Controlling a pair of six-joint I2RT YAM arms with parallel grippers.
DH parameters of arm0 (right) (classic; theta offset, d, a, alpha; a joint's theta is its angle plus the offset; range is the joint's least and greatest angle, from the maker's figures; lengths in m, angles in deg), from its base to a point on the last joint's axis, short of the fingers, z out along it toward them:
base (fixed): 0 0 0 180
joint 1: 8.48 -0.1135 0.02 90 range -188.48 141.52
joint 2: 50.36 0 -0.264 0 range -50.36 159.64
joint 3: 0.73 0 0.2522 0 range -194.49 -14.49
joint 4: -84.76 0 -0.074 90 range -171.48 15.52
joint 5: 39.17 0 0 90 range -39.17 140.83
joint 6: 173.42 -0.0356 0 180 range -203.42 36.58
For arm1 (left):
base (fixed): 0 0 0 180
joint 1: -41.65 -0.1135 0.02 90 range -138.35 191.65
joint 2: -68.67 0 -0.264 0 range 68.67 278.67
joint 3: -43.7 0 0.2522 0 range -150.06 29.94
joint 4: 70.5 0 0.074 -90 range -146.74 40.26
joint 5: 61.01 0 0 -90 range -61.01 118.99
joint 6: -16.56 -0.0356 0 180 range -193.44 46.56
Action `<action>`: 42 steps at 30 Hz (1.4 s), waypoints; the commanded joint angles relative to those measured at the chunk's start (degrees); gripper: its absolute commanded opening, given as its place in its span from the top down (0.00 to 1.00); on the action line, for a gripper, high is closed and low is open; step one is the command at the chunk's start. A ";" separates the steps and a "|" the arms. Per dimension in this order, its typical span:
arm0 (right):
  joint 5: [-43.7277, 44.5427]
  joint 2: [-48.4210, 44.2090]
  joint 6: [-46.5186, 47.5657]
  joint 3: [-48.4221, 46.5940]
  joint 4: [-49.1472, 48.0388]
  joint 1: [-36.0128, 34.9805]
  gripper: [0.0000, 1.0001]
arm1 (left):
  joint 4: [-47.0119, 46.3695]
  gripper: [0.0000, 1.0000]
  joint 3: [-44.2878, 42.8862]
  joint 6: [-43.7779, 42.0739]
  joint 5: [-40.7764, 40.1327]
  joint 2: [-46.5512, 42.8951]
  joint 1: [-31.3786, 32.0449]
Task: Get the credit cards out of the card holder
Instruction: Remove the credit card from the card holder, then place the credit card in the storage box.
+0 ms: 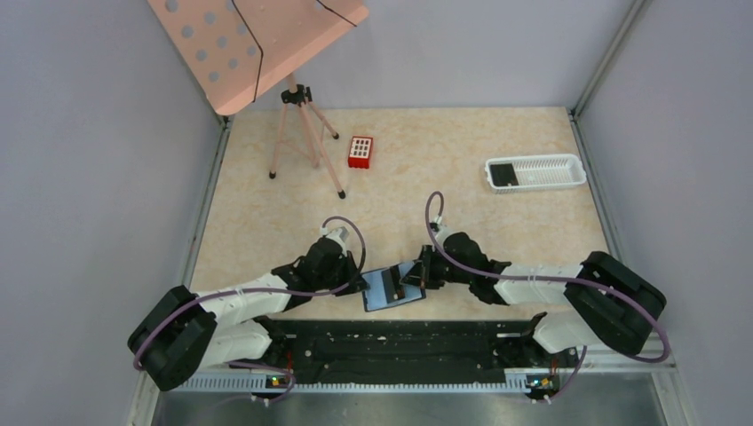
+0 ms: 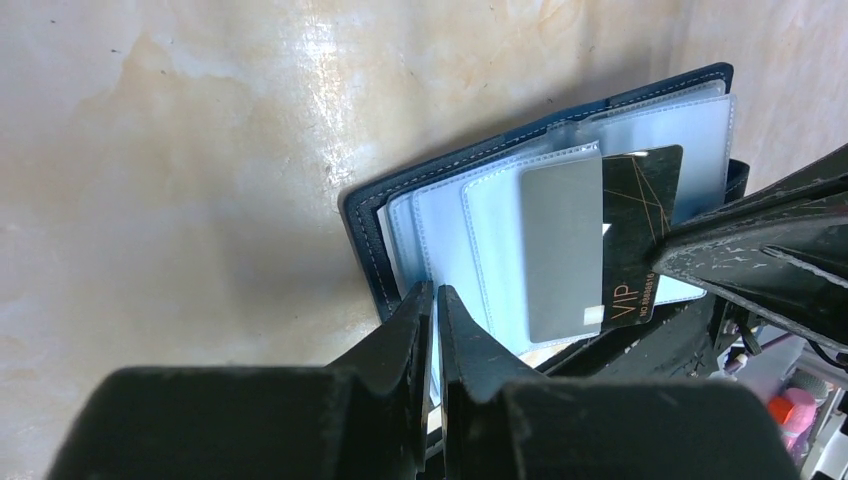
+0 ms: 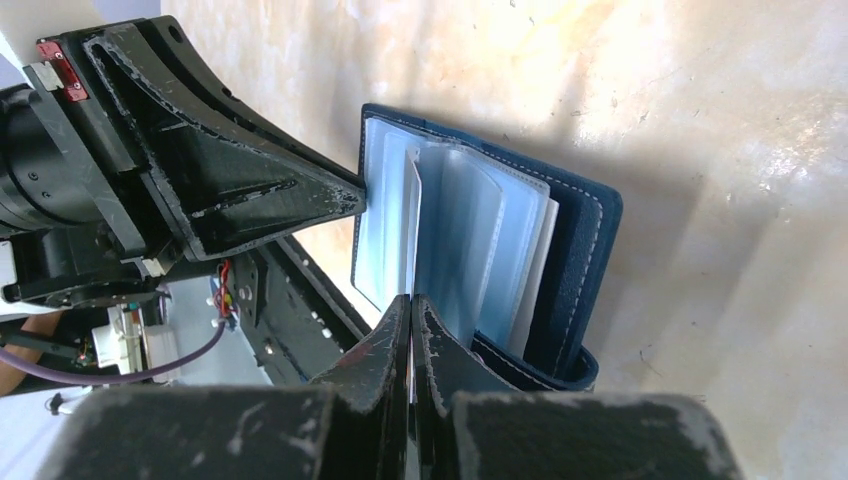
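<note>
The blue card holder [image 1: 388, 293] lies open near the table's front edge, between both grippers. My left gripper [image 1: 364, 286] is shut on the edge of its clear inner sleeves [image 2: 434, 292]. In the left wrist view a black credit card [image 2: 640, 215] with gold "VIP" lettering sticks halfway out of a pocket, its other half showing grey through the frosted plastic. My right gripper [image 1: 413, 280] is shut on that black card's edge; in the right wrist view [image 3: 411, 298] the card shows only as a thin edge. The blue cover [image 3: 580, 230] stands partly lifted.
A white slotted tray [image 1: 550, 173] at the back right holds one dark card [image 1: 503, 174]. A small red box [image 1: 360, 152] and a tripod [image 1: 302, 133] carrying a pink perforated board stand at the back. Grey walls enclose the table.
</note>
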 commanded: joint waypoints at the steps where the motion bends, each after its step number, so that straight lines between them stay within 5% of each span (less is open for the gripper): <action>1: 0.77 -1.31 1.14 -0.01 0.42 0.64 1.00 | 4.50 0.88 -0.61 -2.49 -2.73 -0.59 -0.05; 7: 1.02 -0.95 1.40 -0.71 1.68 0.86 1.00 | 5.03 0.87 -1.28 -3.11 -2.30 -2.05 -0.04; 21: 3.05 -17.97 5.07 -1.10 17.44 7.93 1.00 | 7.26 0.81 -6.68 -5.60 -1.46 -1.21 -0.03; 24: 1.99 -19.98 5.99 -1.72 19.42 9.78 1.00 | 10.09 0.68 -9.48 -6.91 -2.49 -1.48 -0.05; 32: -1.06 -23.08 10.92 -6.27 25.21 15.49 1.00 | 23.63 0.08 -21.09 -12.94 -7.59 -3.22 -0.05; 37: -2.90 -24.04 17.29 -12.49 32.26 20.57 1.00 | 35.64 0.01 -29.76 -19.16 -17.63 -5.12 0.01; 42: -8.93 -20.13 22.54 -18.53 35.16 27.42 1.00 | 37.13 0.01 -29.35 -24.22 -33.60 -13.10 -0.02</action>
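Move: The credit card, half out of its clear sleeve, is already pinched by the right fingers at its right edge; its middle lies about 3 cm left, 1 cm back and 1 cm below the right hand. The open card holder is centred some 2 cm left, 2 cm back and 3 cm below that hand. From the left hand, already on the holder's left edge, the card is about 6 cm right, 1 cm back and 1 cm higher. The card is drawn rightwards out of the sleeve by the right hand, which dips slightly, then pulls right and up and finally forward, about 16 cm in all, keeping its pinch and tipping up a little. The left hand holds the holder's left edge almost still at first, then opens wide, lets go and rises about 13 cm, with some forward travel. ##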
